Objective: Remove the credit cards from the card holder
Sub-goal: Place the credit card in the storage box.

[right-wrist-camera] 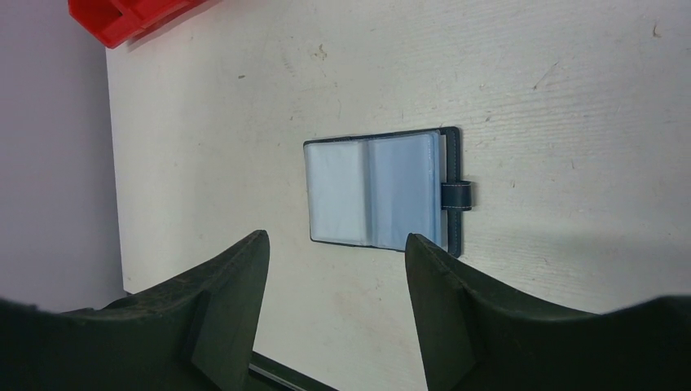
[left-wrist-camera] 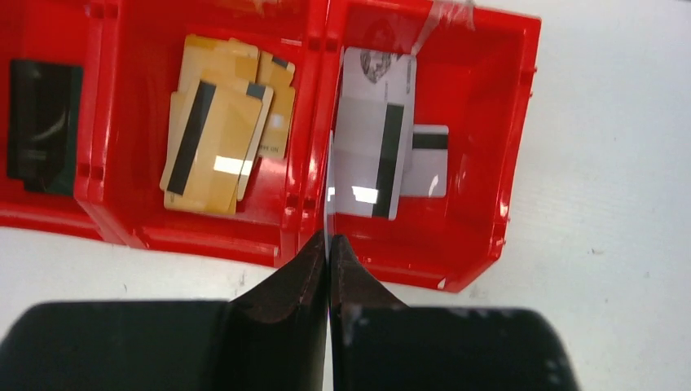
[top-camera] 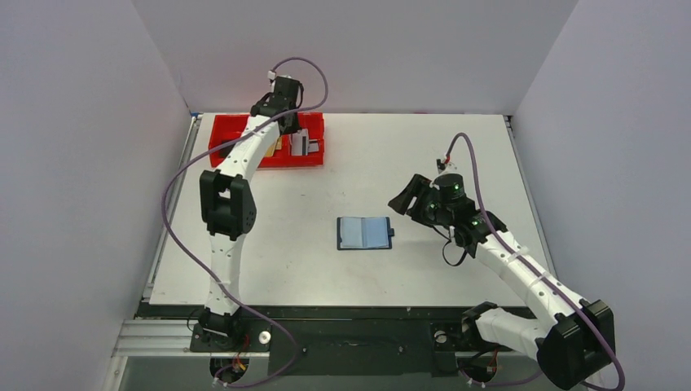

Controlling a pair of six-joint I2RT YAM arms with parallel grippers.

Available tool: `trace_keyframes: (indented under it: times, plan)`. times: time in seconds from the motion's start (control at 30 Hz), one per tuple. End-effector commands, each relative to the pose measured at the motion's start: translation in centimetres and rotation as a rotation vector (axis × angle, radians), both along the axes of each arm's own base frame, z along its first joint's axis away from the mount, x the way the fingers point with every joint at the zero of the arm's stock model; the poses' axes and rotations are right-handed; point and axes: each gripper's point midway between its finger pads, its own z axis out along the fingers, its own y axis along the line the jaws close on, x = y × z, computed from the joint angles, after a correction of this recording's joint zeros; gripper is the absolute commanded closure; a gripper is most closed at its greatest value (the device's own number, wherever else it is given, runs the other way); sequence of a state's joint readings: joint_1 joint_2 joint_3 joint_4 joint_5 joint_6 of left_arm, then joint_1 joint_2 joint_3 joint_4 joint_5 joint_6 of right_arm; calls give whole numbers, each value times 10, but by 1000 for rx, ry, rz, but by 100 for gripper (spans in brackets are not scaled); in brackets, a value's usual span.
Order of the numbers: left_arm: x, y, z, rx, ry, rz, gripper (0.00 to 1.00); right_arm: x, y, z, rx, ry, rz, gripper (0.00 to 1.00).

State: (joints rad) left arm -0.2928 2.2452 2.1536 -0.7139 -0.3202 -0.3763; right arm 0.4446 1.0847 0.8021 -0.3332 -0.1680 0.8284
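The card holder [top-camera: 364,233] lies open and flat mid-table, blue-grey pockets up, its strap tab on the right [right-wrist-camera: 379,189]. My right gripper [right-wrist-camera: 336,238] hovers open just right of it, nothing between its fingers. My left gripper [left-wrist-camera: 328,240] is over the red tray's [left-wrist-camera: 489,163] near wall, shut on a thin pale credit card [left-wrist-camera: 328,179] seen edge-on along the divider between the middle and right compartments. In the tray lie tan-gold cards [left-wrist-camera: 216,138] in the middle compartment, silvery-grey cards [left-wrist-camera: 375,138] in the right one and a black card [left-wrist-camera: 41,126] in the left one.
The red tray [top-camera: 224,155] stands at the table's back left. Grey walls close in the left, right and back sides. A black rail runs along the near edge by the arm bases.
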Motion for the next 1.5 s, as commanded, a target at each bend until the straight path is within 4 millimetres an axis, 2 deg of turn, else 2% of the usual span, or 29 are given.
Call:
trace_keyframes:
  times: [0.0,0.03,0.07,0.1,0.13,0.17,0.2,0.23,0.43,0.47,0.53,0.6,0.67,0.77,0.8,0.97,1.07,1.17,1.2,1.23,1.27,1.3,1.33,1.37,1.4,1.43,1.47]
  plan:
    - [22,5,7,79,-20,-5,100,2,-8,11,-11,-40,-27,42]
    - [24,2,-8,100,3,-20,100,2,-9,12,-12,-39,-26,42]
    - [29,0,-5,108,-13,-22,100,1,-9,12,-13,-40,-26,42]
    - [31,-4,-17,129,2,-35,100,0,-10,13,-16,-39,-25,42]
    - [35,-3,-15,146,-11,-26,100,0,-10,13,-18,-39,-24,42]
    - [36,-7,-29,163,9,-37,100,-1,-11,13,-23,-38,-24,42]
    - [39,-8,-27,169,-1,-34,100,-2,-12,13,-26,-37,-24,42]
    - [39,-10,-39,191,15,-42,100,-2,-13,13,-30,-36,-26,42]
    - [43,-18,-53,246,15,-52,99,-4,-14,12,-38,-29,-26,42]
    - [43,-19,-53,243,12,-51,96,-4,-14,12,-39,-27,-25,42]
    - [43,-20,-49,237,7,-54,78,-4,-13,10,-41,-21,-23,41]
    - [42,-21,-44,230,1,-60,68,-4,-13,8,-45,-16,-20,42]
    - [41,-22,-29,215,-19,-62,64,-4,-12,6,-50,-12,-16,42]
    - [37,-24,-17,197,-29,-71,60,-4,-11,2,-62,-4,-5,41]
    - [36,-24,-3,187,-51,-72,59,-3,-11,-1,-67,3,-2,41]
    - [25,-26,29,148,-78,-88,55,-2,-11,-14,-101,33,6,42]
    - [5,-29,44,94,-62,-109,55,-2,-12,-23,-122,49,6,42]
    - [-17,-39,44,-7,-31,-128,54,1,-11,-36,-142,68,16,42]
    - [-34,-44,40,-50,3,-155,54,1,-10,-40,-149,75,20,42]
    - [-39,-50,42,-99,-5,-158,55,1,-9,-45,-160,82,25,42]
    - [-58,-54,37,-140,29,-184,55,1,-9,-50,-168,90,27,42]
    - [-66,-59,51,-188,-1,-188,55,2,-8,-55,-175,98,30,42]
    - [-85,-62,27,-216,70,-212,55,1,-8,-60,-181,106,34,42]
    - [-92,-66,40,-256,43,-219,55,3,-6,-64,-184,110,39,42]
    - [-112,-68,16,-280,114,-234,55,2,-5,-68,-189,116,44,42]
    - [-120,-72,25,-326,91,-246,55,3,-3,-74,-195,127,52,42]
    - [-141,-76,3,-362,160,-271,55,3,-2,-77,-201,131,57,43]
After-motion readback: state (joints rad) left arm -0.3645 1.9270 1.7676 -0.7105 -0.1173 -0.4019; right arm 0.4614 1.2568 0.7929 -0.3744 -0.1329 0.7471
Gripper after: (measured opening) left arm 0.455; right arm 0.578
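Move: The left hand still pinches a card over the red storage box; the right-hand compartment it goes to lies about 4 cm ahead, 4 cm right and 13 cm below. From the same hand, the gold cards are roughly 4 cm ahead and 8 cm left, the dark cards 2 cm ahead and 20 cm left. The right hand, open, has the card holder about 3 cm ahead, 5 cm left and 16 cm below. The left hand eases about 4 cm forward, then sinks some 9 cm into the box's right-hand compartment, drifting slightly right and rolling its left side up, and opens its fingers nearly halfway to let go of the card before lifting about 10 cm and drawing back over the box's near side towards the base. Meanwhile the right hand, fingers staying open, creeps slightly back and to its right and then sinks about 6 cm towards the card holder, its fingers tipping further down, without touching it. ##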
